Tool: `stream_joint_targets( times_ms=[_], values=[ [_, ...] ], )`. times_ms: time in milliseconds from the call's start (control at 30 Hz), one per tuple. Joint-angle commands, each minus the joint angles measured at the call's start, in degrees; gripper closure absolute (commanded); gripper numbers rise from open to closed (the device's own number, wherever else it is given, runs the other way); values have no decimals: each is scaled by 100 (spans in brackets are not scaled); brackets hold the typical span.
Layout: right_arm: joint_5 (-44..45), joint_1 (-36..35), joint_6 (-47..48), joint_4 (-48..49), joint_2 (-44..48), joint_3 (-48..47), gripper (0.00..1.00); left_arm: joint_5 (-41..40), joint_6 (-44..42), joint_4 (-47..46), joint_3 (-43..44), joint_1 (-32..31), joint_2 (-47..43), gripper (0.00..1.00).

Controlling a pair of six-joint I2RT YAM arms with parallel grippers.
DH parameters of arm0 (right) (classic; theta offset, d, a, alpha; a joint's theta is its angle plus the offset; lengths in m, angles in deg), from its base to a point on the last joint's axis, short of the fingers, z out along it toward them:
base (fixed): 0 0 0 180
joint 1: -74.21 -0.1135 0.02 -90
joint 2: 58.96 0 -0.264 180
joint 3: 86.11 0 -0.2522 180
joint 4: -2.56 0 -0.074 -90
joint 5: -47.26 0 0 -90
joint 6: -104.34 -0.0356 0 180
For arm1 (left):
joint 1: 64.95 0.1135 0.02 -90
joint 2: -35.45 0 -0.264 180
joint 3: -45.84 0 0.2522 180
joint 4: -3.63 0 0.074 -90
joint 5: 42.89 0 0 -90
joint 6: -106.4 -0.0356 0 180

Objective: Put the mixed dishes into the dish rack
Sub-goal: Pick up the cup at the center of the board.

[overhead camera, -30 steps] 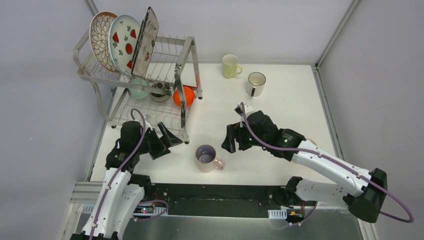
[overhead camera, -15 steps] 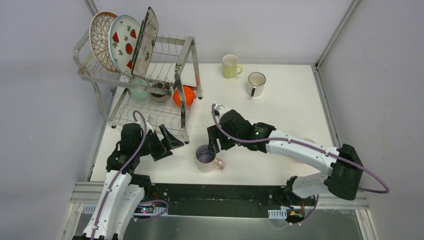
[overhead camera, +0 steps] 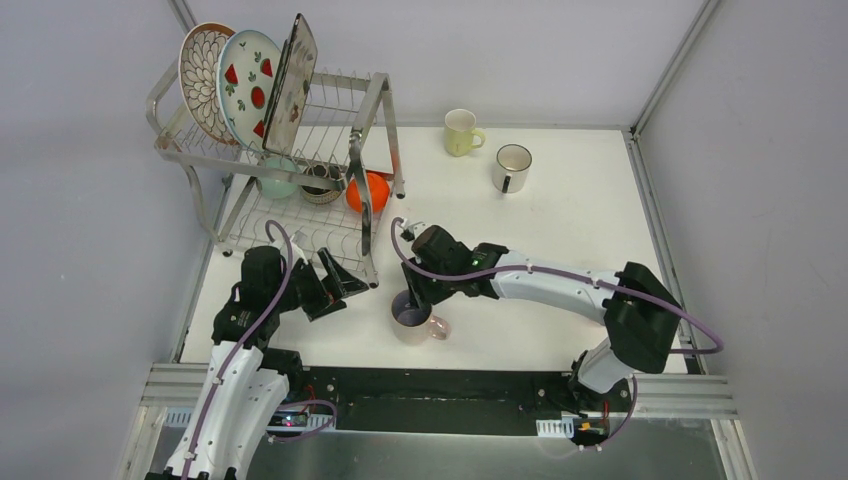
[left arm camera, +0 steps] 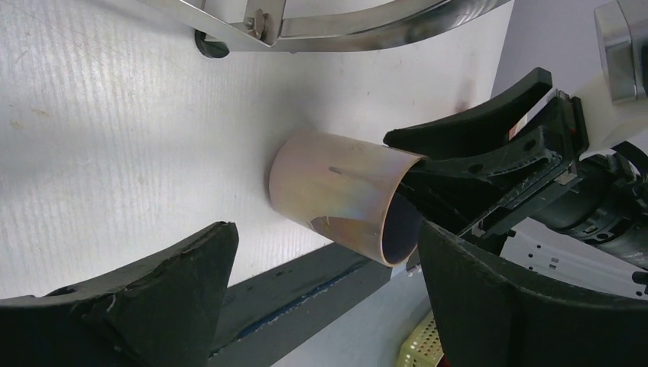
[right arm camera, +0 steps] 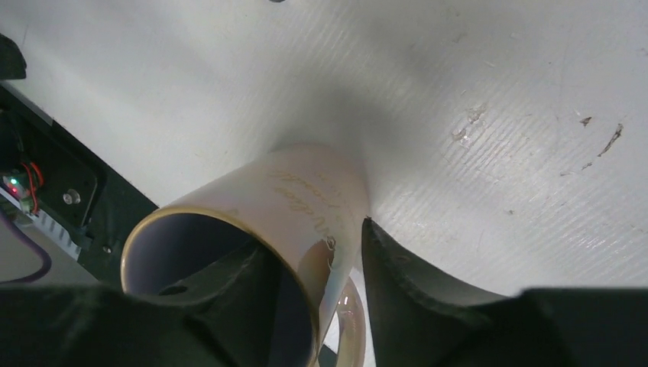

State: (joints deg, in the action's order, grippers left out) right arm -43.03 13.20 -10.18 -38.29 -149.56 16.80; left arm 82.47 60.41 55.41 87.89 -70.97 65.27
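A pink mug (overhead camera: 412, 318) with a lilac inside stands upright on the white table near its front edge, handle to the right. My right gripper (overhead camera: 412, 297) is down at its far rim, closing. In the right wrist view the gripper (right arm camera: 313, 245) straddles the wall of the mug (right arm camera: 283, 191): one finger is inside, the other outside next to the handle. My left gripper (overhead camera: 335, 280) hangs open left of the mug, nothing in it. The left wrist view has the mug (left arm camera: 336, 195) ahead of the open left gripper (left arm camera: 325, 229). The dish rack (overhead camera: 365, 205) stands at the far left.
The rack's top tier holds a petal-pattern plate (overhead camera: 200, 75), a red-fruit plate (overhead camera: 250, 85) and a square plate (overhead camera: 290, 85). Its lower tier holds a mint bowl (overhead camera: 275, 180), a brown bowl (overhead camera: 322, 185) and an orange bowl (overhead camera: 375, 192). A yellow mug (overhead camera: 462, 132) and a white mug (overhead camera: 511, 167) stand at the back.
My right arm has swung left and down from the table's middle onto the pink mug's rim, its jaws narrowing. The left arm and the mug have stayed put.
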Motion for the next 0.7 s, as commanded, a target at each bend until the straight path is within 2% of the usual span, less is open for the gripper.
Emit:
stream_joint_targets(
  times_ms=[0, 233, 400, 433, 667],
  values=[
    [-90, -30, -269, 263, 15, -165, 64, 216, 125, -287, 89, -4, 28, 9],
    [-58, -18, -827, 538, 366, 23, 100, 442, 151, -400, 245, -4, 247, 11],
    [-31, 45, -1335, 1462, 1001, 622, 100, 718, 231, -418, 334, -5, 246, 12],
    [-8, 46, -1753, 1615, 1135, 748, 100, 762, 278, -419, 335, -7, 197, 12],
    [905, 44, -2729, 2889, 2163, 1642, 100, 1246, 686, -459, 374, -4, 21, 11]
  ],
)
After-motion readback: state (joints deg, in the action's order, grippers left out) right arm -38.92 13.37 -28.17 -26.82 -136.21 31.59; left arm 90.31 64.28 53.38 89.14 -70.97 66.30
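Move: The cup stands half in the right gripper: its middle is about 3 cm back, 2 cm left and 3 cm below, with one finger inside the rim and one outside. The rack's near leg foot lies some 6 cm ahead, 10 cm left and 8 cm below. The open left gripper waits about 11 cm left, 1 cm back and 5 cm higher; from it the cup is roughly 10 cm right, 2 cm back and 8 cm down. Close the right fingers on the far-right wall of the cup, pinching it inside and out. Then draw the right hand some 2 cm right and raise it by about as much, turning it clockwise and rolling its left side up, each around 15 degrees. Keep the left gripper wide open and raise it about 2.5 cm, easing it right towards the cup's base. ##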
